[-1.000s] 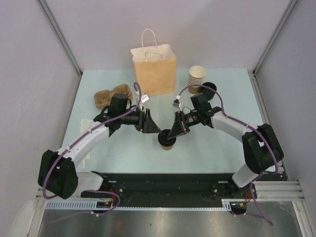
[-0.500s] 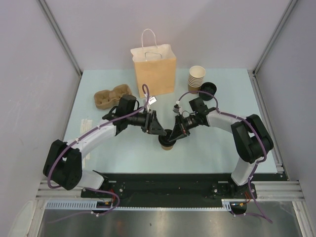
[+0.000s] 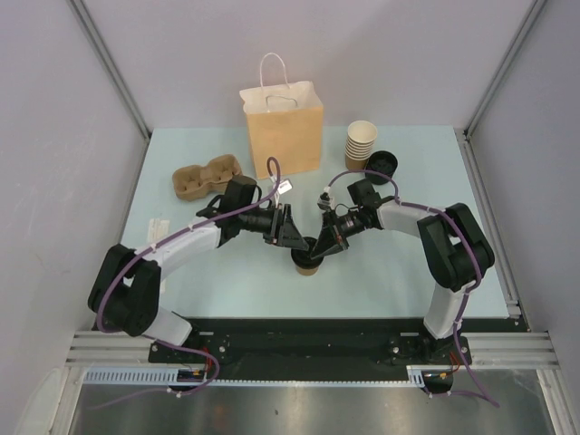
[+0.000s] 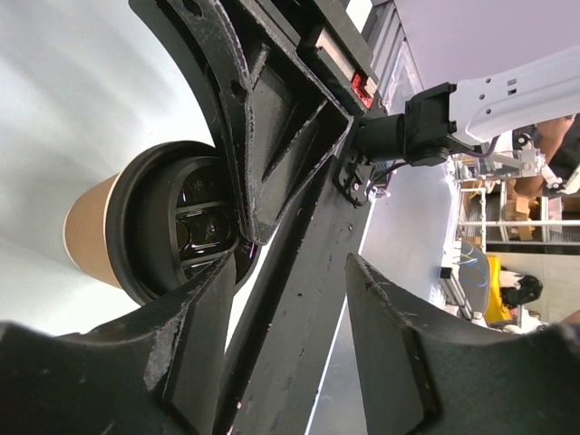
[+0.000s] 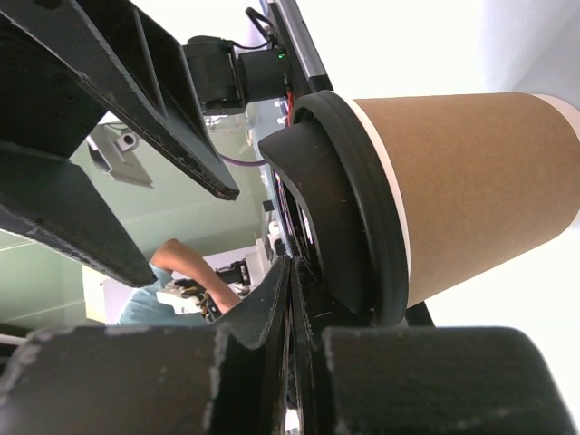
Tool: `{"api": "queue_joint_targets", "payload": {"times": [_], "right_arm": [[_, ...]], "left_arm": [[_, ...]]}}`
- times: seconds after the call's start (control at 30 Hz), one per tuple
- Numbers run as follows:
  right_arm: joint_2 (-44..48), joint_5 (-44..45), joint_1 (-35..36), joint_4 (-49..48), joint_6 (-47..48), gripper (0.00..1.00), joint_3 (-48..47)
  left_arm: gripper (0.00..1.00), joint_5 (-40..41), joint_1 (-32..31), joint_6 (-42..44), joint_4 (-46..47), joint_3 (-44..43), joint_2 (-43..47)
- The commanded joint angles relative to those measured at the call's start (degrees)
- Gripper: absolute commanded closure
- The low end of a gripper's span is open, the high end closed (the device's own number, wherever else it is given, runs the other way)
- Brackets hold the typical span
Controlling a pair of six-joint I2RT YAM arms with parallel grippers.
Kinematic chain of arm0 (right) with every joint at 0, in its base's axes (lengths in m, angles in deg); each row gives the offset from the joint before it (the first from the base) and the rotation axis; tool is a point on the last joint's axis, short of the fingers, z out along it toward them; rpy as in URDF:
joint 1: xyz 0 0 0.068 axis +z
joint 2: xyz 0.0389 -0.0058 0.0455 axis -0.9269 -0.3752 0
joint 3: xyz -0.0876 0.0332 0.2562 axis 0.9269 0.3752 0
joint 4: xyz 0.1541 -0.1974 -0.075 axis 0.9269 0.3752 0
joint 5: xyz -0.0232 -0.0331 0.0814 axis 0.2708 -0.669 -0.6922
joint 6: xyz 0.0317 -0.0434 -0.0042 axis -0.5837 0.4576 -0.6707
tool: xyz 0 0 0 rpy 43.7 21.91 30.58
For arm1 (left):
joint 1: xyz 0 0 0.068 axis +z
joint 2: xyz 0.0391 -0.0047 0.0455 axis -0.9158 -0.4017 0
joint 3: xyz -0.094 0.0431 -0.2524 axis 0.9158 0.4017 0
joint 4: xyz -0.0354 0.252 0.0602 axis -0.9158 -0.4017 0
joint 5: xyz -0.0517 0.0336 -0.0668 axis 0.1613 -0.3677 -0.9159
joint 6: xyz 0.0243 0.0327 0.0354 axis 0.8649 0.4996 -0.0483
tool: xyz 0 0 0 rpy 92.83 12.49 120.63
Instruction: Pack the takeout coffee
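The takeout coffee [image 3: 309, 264] is a small brown paper cup with a black lid, standing upright on the table in front of the paper bag [image 3: 284, 129]. My right gripper [image 3: 320, 246] is shut, its fingertips resting on the top of the lid [image 5: 349, 208]; the brown cup wall [image 5: 471, 186] shows beside them. Just left of the lid is my left gripper [image 3: 294, 238]. It stands open, and in the left wrist view one finger [image 4: 195, 335] lies by the lid's rim [image 4: 149, 227]. Nothing sits between the left jaws.
A brown paper bag with handles stands open at the back centre. A stack of lidless tan cups [image 3: 360, 143] and loose black lids [image 3: 381, 164] sit at the back right. A pulp cup carrier [image 3: 206, 175] lies at the back left.
My left gripper has swung right, up to the cup's lid, with its jaws narrowing. The right gripper has stayed on the lid while its arm folded inward.
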Motion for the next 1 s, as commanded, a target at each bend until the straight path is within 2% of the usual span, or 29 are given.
{"api": "queue_joint_targets", "payload": {"times": [0.0,0.17,0.53,0.97], "right_arm": [[-3.0,7.94,-0.65,0.98,1.32,0.93,0.09],[-3.18,8.2,-0.56,0.72,1.14,0.94,0.09],[-4.67,9.7,0.5,2.3,2.72,0.97,0.09],[-7.84,10.58,0.49,2.65,3.6,0.99,0.09]], "left_arm": [[0.45,-4.48,-0.47,-2.27,5.43,0.16,-1.46],[0.51,-5.28,-1.09,-4.03,7.82,0.16,-3.31],[0.62,-2.56,-1.09,-3.51,6.59,0.07,-8.85],[0.69,-1.41,0.14,-3.94,5.27,1.83,-12.71]]}}
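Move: The black lid lies about 6 cm below the left hand, some 2 cm to its right and 1 cm back; its coffee cup stands directly under it, with its middle about 11 cm down. From the left hand the paper bag is roughly 28 cm ahead and 4 cm left, and the cup stack 30 cm ahead and 15 cm right. The right fingers are already at the lid, whose middle is about 1 cm ahead, 1 cm left and 1 cm below that hand. Bring the left gripper down about 4 cm onto the top of the lid beside the right fingertips, first easing a little over 1 cm to the right, then sinking. Close its fingers from half open to about a third, and roll the hand some 10 degrees, forward side dipping. Hold the right gripper in place, nearly shut, its tips still bearing on the lid. ##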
